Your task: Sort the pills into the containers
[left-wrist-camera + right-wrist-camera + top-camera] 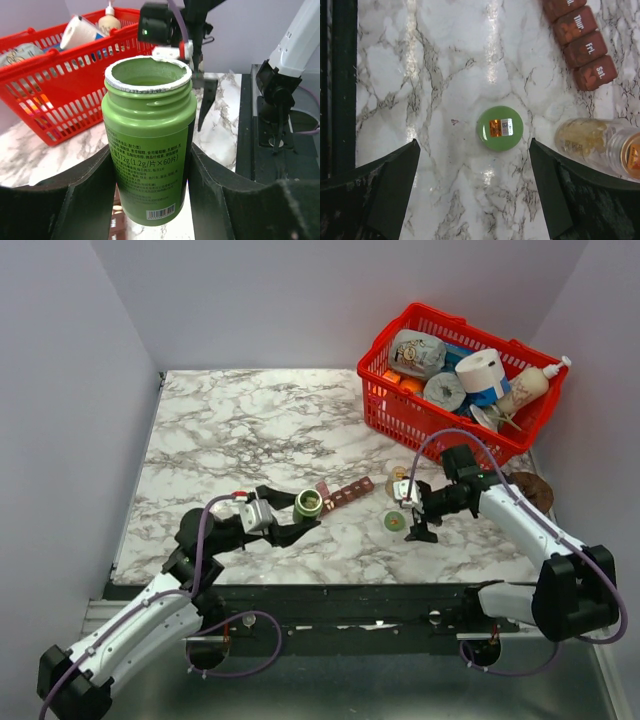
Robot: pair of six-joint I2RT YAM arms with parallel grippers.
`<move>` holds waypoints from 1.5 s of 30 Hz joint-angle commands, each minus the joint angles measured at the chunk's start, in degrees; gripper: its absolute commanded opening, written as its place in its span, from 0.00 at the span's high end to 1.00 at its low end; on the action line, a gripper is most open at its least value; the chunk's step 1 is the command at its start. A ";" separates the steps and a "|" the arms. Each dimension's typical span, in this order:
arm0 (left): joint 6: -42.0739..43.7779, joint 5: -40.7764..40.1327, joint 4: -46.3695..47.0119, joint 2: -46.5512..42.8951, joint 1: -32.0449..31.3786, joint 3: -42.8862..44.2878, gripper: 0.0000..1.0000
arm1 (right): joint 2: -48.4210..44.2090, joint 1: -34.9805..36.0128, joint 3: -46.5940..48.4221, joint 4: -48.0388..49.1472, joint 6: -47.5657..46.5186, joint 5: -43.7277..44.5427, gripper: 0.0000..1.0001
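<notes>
My left gripper (pixel 298 516) is shut on an uncapped green pill bottle (pixel 307 503), held roughly upright well above the table. In the left wrist view the fingers (pixel 95 185) press both sides of the bottle (pixel 148 125). The containers (pixel 347 492), a reddish-brown strip of day-marked cells (pixel 582 42), lie just right of the bottle. The bottle's green cap (pixel 499 128) lies flat on the marble. My right gripper (pixel 474 145) hangs open above it with nothing between its fingers. A clear bottle (pixel 587 142) standing upright holds yellowish pills.
A red mesh basket (pixel 400 418) full of household items stands at the back right, and shows behind the bottle as the basket (pixel 50 100) in the left wrist view. A brown disc (pixel 530 488) lies by the right arm. White walls close in three sides.
</notes>
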 commanded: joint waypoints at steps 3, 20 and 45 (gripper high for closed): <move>16.27 -0.29 -21.48 -4.96 0.34 7.32 1.00 | 5.44 4.85 -0.16 11.11 -4.30 13.20 0.00; 19.80 -1.96 -25.45 -5.40 0.25 5.83 1.00 | 16.78 11.81 1.42 13.94 -0.96 21.12 0.18; 9.52 10.42 -17.10 10.06 0.07 8.28 1.00 | -0.44 13.57 25.40 -10.65 15.39 -12.59 0.84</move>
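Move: The green cap lies about 8 cm below my open right hand, some 3 cm ahead and 2 cm to the left. The clear pill bottle stands roughly 7 cm beyond the cap, about 1 cm to the right of it. The pill organizer's middle is about 8 cm ahead and 13 cm left of my right hand. From my left hand, which holds the open green bottle, the cap is about 6 cm ahead, 17 cm right and 18 cm below. I bring my right hand down about 7.5 cm and slightly forward, fingers tipping steeper, and close on the green cap; then I lift it some 14 cm, swinging left towards the green bottle while the fingers tip back up. My left hand keeps its grip on that bottle, rises briefly, then sinks about 9 cm, tipping its fingers and the bottle's mouth rightward, some 20 degrees. ##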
